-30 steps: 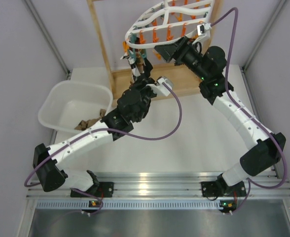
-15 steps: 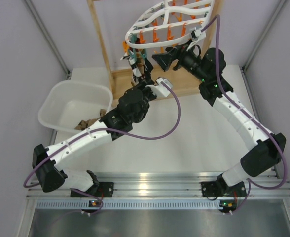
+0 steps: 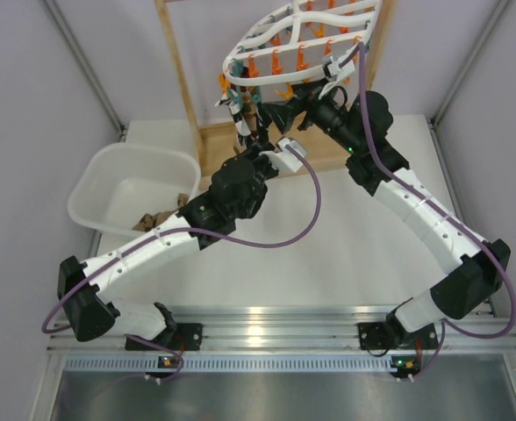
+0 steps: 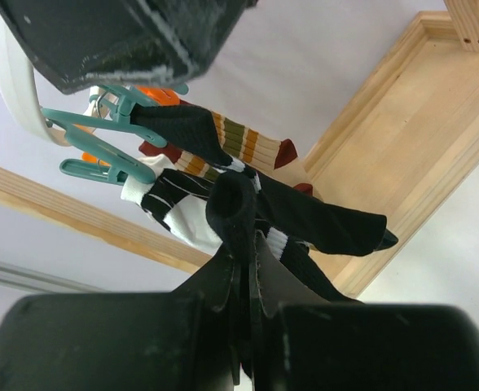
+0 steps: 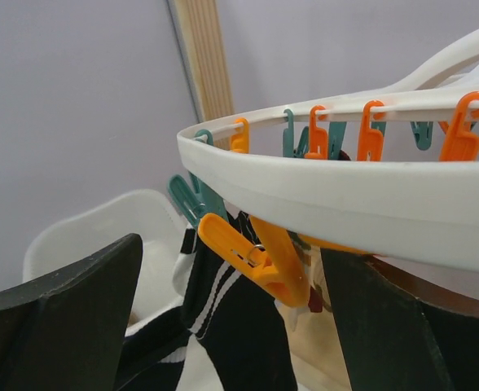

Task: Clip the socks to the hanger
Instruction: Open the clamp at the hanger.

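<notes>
The white lattice hanger point(image 3: 302, 35) hangs from the wooden stand, with orange and teal pegs under its rim point(image 5: 345, 195). My left gripper point(image 4: 243, 252) is shut on a black sock with white cuff bands point(image 4: 313, 216) and holds it up just below the hanger's left end point(image 3: 256, 140). Beside it, a striped sock point(image 4: 223, 138) and a black-and-white sock point(image 4: 174, 216) hang from teal pegs point(image 4: 101, 122). My right gripper point(image 5: 231, 285) is open, with its fingers on either side of an orange peg point(image 5: 260, 261); it sits under the rim point(image 3: 280, 110).
A white plastic tub point(image 3: 109, 175) stands at the left with brownish socks point(image 3: 157, 217) in it. The wooden stand's post point(image 3: 181, 79) and base tray point(image 3: 328, 153) lie behind both grippers. The right arm's purple cable loops up past the hanger.
My right gripper has swung left under the hanger's rim, closer to the held sock, and its jaws have opened wider. The left arm and its sock have stayed in place.
</notes>
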Controlling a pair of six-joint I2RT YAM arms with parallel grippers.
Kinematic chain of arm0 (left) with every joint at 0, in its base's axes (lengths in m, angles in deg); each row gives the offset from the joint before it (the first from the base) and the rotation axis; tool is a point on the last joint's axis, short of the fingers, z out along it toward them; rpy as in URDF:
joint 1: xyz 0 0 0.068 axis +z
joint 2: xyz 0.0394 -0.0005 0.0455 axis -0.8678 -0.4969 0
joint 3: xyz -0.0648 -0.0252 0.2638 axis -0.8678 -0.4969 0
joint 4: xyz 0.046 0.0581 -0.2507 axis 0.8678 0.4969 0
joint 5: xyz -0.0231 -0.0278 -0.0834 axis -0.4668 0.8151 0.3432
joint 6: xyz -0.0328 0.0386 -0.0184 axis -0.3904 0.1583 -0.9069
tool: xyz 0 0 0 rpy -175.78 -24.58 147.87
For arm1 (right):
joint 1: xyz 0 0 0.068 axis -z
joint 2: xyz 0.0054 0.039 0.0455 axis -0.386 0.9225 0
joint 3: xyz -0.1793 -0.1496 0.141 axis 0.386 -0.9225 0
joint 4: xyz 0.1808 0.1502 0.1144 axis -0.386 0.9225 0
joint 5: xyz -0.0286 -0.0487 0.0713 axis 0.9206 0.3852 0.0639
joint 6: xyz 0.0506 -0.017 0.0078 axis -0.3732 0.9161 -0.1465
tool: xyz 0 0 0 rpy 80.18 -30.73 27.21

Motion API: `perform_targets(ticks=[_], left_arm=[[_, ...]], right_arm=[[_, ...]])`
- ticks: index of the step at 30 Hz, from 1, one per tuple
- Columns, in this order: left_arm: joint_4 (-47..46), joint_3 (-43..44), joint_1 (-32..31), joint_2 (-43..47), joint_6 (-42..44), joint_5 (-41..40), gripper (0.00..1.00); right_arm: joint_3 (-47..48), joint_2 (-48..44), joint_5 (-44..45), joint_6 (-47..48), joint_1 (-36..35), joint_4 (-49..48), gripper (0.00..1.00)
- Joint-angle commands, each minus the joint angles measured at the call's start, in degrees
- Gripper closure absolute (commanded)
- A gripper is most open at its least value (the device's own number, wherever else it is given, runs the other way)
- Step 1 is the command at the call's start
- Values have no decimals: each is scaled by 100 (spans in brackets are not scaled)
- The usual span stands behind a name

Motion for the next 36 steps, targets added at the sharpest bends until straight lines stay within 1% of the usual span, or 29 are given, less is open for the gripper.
perform_targets(ticks=[1,8,19,22,25,27,29,30,31,34,35,36], left_arm=[[-92,235,30,263,-75,-6,100],[-48,200,39,299,-84,-6,100],[-21,147,56,351,-75,3,100],[-21,147,65,369,-75,-6,100],[-13,147,65,378,-84,3,100],[-4,147,65,395,-75,3,100],[5,129,83,404,-84,3,100],[5,121,91,413,-93,12,100],[-4,94,92,421,-75,12,100],[-21,50,92,448,-93,12,100],[-39,42,92,448,-93,3,100],[-39,15,92,457,-110,12,100]], right_arm=[[168,-176,329,321,-126,-128,11],[265,-97,873,356,-214,-198,14],[573,141,1006,373,-284,-189,16],[643,211,1164,452,-337,-137,18],[749,307,1296,496,-363,13,25],[775,317,1331,523,-381,57,33],[775,317,1305,523,-381,75,44],[784,317,1305,470,-389,83,47],[775,317,1262,461,-381,83,57],[749,273,1112,295,-372,57,67],[731,255,1051,251,-372,40,73],[705,229,963,172,-381,13,76]])
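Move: The orange-yellow clip at the hanger's near rim lies just off the right fingertips, about 2 cm ahead, 1 cm left and 2 cm above; no sock is in it yet. The teal clip that already carries socks hangs some 7 cm to the left of it, roughly level and 1 cm farther out. From the left hand, which holds the black sock, the orange-yellow clip is about 6 cm ahead, 3 cm right and 10 cm up, and the teal clip about 7 cm ahead, 4 cm left and 10 cm up. Forward about 2 cm and then up some 2.5 cm, the open right hand turns about 10 degrees clockwise to bring its fingers either side of the orange-yellow clip; then it eases slightly back and left while the fingers close and pinch the clip's handle end. The left hand, still gripping the black sock, shifts a little left and up. ##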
